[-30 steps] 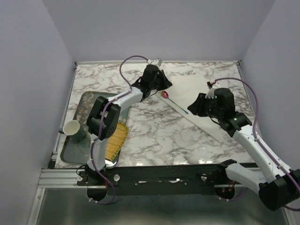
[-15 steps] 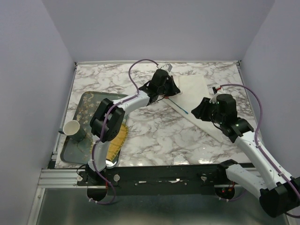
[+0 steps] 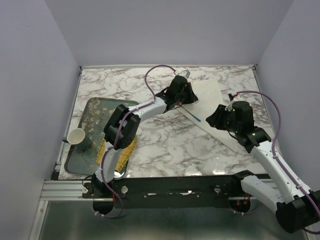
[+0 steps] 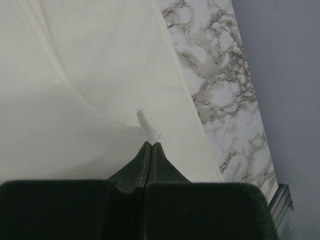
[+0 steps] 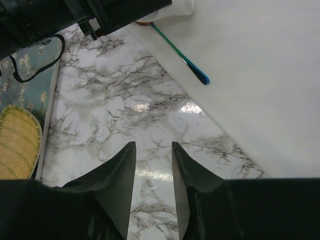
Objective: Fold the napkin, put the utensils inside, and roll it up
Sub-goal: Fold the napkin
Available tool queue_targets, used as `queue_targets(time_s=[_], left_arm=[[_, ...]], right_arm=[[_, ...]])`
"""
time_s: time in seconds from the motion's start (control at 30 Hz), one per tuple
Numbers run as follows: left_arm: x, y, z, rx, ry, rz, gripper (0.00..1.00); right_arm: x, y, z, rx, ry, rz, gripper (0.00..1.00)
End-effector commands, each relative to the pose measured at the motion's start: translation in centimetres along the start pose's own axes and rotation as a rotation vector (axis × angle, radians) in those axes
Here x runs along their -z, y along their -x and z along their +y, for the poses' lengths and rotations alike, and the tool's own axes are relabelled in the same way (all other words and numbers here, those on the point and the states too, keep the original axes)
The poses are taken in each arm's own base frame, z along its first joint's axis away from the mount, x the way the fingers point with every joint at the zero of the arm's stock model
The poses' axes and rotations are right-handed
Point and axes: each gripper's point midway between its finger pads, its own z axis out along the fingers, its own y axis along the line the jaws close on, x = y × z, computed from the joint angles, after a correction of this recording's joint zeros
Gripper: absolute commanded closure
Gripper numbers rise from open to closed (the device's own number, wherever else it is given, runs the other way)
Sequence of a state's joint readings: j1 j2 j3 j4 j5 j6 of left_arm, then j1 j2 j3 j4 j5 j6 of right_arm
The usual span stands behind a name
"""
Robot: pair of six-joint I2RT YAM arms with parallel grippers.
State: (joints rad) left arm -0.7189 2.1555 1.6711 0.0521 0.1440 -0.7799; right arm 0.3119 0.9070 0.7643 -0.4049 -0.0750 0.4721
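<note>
The cream-white napkin [image 3: 209, 94] lies at the back right of the marble table, one strip running toward the front right. My left gripper [image 4: 151, 144] is shut on a small corner of the napkin [image 4: 100, 75], held over the cloth. In the top view the left gripper [image 3: 187, 98] sits at the napkin's left edge. The spoon [image 5: 182, 57] lies on the napkin with its thin teal handle showing; its bowl is mostly hidden under the lifted flap and the left arm. My right gripper [image 5: 153, 145] hangs open over bare marble just left of the napkin edge, holding nothing.
A dark patterned tray [image 3: 80, 160] sits at the left edge with a dark green mug and a yellow woven mat [image 3: 125, 150] on it. Walls close in the table on three sides. The left arm [image 5: 60, 15] stretches across the back.
My left gripper has carried the napkin corner to the right, over the spoon's bowl, which now hardly shows. The right arm shifted only slightly.
</note>
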Motion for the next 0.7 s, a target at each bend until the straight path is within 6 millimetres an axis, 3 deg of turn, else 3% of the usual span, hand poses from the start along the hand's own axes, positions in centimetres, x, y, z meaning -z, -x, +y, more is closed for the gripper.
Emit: queue_targets(time_s=[0.0, 0.47, 0.67], left_arm=[[-1.1, -0.9, 0.4, 0.014, 0.027, 0.008, 1.0], [-2.1, -5.5, 1.7, 0.076, 0.005, 0.102, 1.0], [-2.2, -6.6, 2.5, 0.086, 0.008, 0.118, 1.0]], right_arm=[[-0.3, -0.8, -0.9, -0.009, -0.026, 0.022, 0.57], [-1.2, -1.5, -1.0, -0.046, -0.022, 0.071, 0.57], [-1.3, -1.6, -1.1, -0.057, -0.017, 0.078, 0.57]])
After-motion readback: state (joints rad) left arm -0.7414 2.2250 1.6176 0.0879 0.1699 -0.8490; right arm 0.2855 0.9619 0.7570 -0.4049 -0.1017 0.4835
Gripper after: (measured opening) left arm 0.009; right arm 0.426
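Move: The left gripper holds a pinched bit of the napkin's edge up over the spoon, whose middle lies about 9 cm below it and some 2 cm to its left. The spoon's blue handle end is roughly 6 cm back and 3 cm right, and the middle of the napkin's open part some 9 cm right and 1 cm farther out. From the right gripper the spoon's middle is about 14 cm ahead, 7 cm left and 13 cm down. Bring the left gripper down about 5 cm towards the spoon and napkin, slowly at first and faster at the end, drawing back some 2 cm and a little right as it sinks. Keep the fingers shut on the napkin edge and let them tip slightly downward. Meanwhile ease the empty, half-open right gripper down about 2 cm, short of the spoon. ##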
